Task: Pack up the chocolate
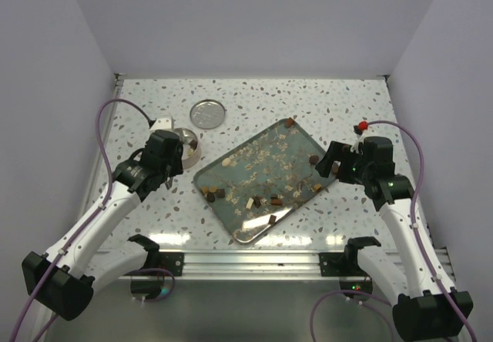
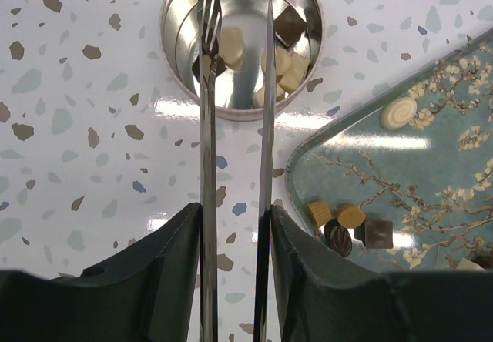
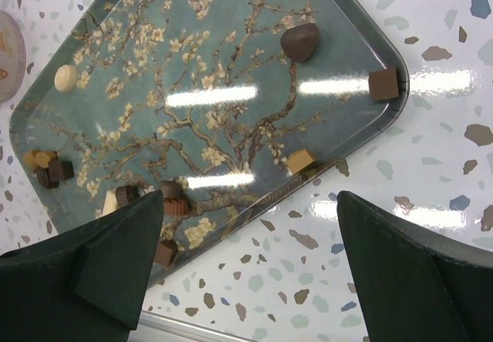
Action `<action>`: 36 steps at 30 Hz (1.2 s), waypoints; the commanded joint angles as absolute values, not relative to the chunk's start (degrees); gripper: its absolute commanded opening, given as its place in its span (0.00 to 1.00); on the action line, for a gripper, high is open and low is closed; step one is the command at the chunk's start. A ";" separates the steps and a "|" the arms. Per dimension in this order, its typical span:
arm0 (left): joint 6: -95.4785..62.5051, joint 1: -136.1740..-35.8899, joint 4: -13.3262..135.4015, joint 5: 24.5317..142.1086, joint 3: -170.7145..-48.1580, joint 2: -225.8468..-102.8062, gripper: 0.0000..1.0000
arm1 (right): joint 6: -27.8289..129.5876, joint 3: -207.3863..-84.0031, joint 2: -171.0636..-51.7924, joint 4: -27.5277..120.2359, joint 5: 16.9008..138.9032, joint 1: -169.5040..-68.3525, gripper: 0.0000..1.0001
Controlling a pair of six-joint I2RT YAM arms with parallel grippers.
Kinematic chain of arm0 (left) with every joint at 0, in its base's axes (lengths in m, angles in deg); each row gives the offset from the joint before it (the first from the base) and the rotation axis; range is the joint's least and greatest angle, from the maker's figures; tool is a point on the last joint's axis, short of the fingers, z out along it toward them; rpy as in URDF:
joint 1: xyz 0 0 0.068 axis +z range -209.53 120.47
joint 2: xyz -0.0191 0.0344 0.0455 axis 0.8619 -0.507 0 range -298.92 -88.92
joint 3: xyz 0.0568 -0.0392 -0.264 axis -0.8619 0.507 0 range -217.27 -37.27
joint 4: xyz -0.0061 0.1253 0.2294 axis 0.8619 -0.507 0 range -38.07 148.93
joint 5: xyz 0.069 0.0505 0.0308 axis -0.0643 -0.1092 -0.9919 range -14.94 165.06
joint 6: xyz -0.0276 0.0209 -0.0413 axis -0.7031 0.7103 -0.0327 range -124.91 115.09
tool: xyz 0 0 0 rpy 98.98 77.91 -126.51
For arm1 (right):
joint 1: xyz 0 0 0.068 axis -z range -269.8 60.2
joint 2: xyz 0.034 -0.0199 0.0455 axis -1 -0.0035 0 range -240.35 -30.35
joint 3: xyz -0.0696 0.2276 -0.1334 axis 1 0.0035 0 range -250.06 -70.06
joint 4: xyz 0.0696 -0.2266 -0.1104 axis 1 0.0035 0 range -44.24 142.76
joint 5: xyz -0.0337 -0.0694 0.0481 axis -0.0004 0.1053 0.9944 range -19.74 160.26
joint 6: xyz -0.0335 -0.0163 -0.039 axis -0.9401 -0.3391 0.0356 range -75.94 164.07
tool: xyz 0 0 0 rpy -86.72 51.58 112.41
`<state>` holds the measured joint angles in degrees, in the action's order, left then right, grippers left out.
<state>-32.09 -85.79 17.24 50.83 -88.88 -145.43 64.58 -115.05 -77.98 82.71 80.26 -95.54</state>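
Chocolate pieces [image 1: 258, 201] lie scattered on a teal blossom-patterned tray [image 1: 231, 174]. My left gripper [image 1: 171, 165] is shut on thin metal tweezers [image 2: 208, 165], whose tines stand slightly apart with their tips over a small round tin [image 2: 173, 65]. The tin holds cream pieces [image 2: 231, 45] and a dark square [image 2: 290, 25]. I cannot tell whether the tips hold a piece. My right gripper [image 3: 250, 226] is open and empty above the tray's near right edge. A dark heart [image 3: 300, 40], a brown square [image 3: 383, 84] and a tan piece [image 3: 300, 160] lie just ahead of it.
The tin's round lid [image 1: 208, 115] lies flat behind the tin. A cluster of tan and dark pieces [image 2: 350, 217] sits at the tray corner nearest the left gripper. White walls enclose the speckled table [image 1: 347, 103]. A metal rail [image 1: 254, 261] runs along the front edge.
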 commanded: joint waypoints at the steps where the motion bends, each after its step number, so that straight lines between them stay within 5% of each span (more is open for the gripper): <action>1: -30.75 -85.37 17.98 50.54 -89.65 -145.00 0.45 | 63.84 -115.94 -78.16 80.83 80.90 -95.86 0.97; 16: -26.79 -86.42 19.47 52.47 -91.93 -142.80 0.42 | 64.10 -115.85 -77.28 81.35 80.81 -95.78 0.97; 25: -32.24 -105.91 16.92 47.81 -94.58 -145.96 0.43 | 65.33 -115.68 -76.05 81.88 80.37 -95.78 0.97; 36: -39.36 -113.67 16.48 50.10 -86.93 -143.59 0.44 | 66.21 -115.85 -74.64 82.85 79.75 -95.78 0.97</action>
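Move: The left hand holds the tongs with their tips over the tin, whose middle is about 9 cm ahead and 1 cm to the right. The group of chocolates in the tray's left corner lies some 5 cm back, 11 cm to the right and 15 cm below. The round white chocolate stands about 5 cm ahead and 16 cm to the right. From the idle right hand, the group is roughly 34 cm left and 4 cm back. Rightward and back after a short pause over the tin: the left hand lifts about 3 cm, swings some 11 cm right while drawing 7 cm back, then sinks again towards the corner group of chocolates. The wrist turns about 25 degrees clockwise, and the fingers keep their hold on the tongs, whose tips leave the tin for the space above the tray. ##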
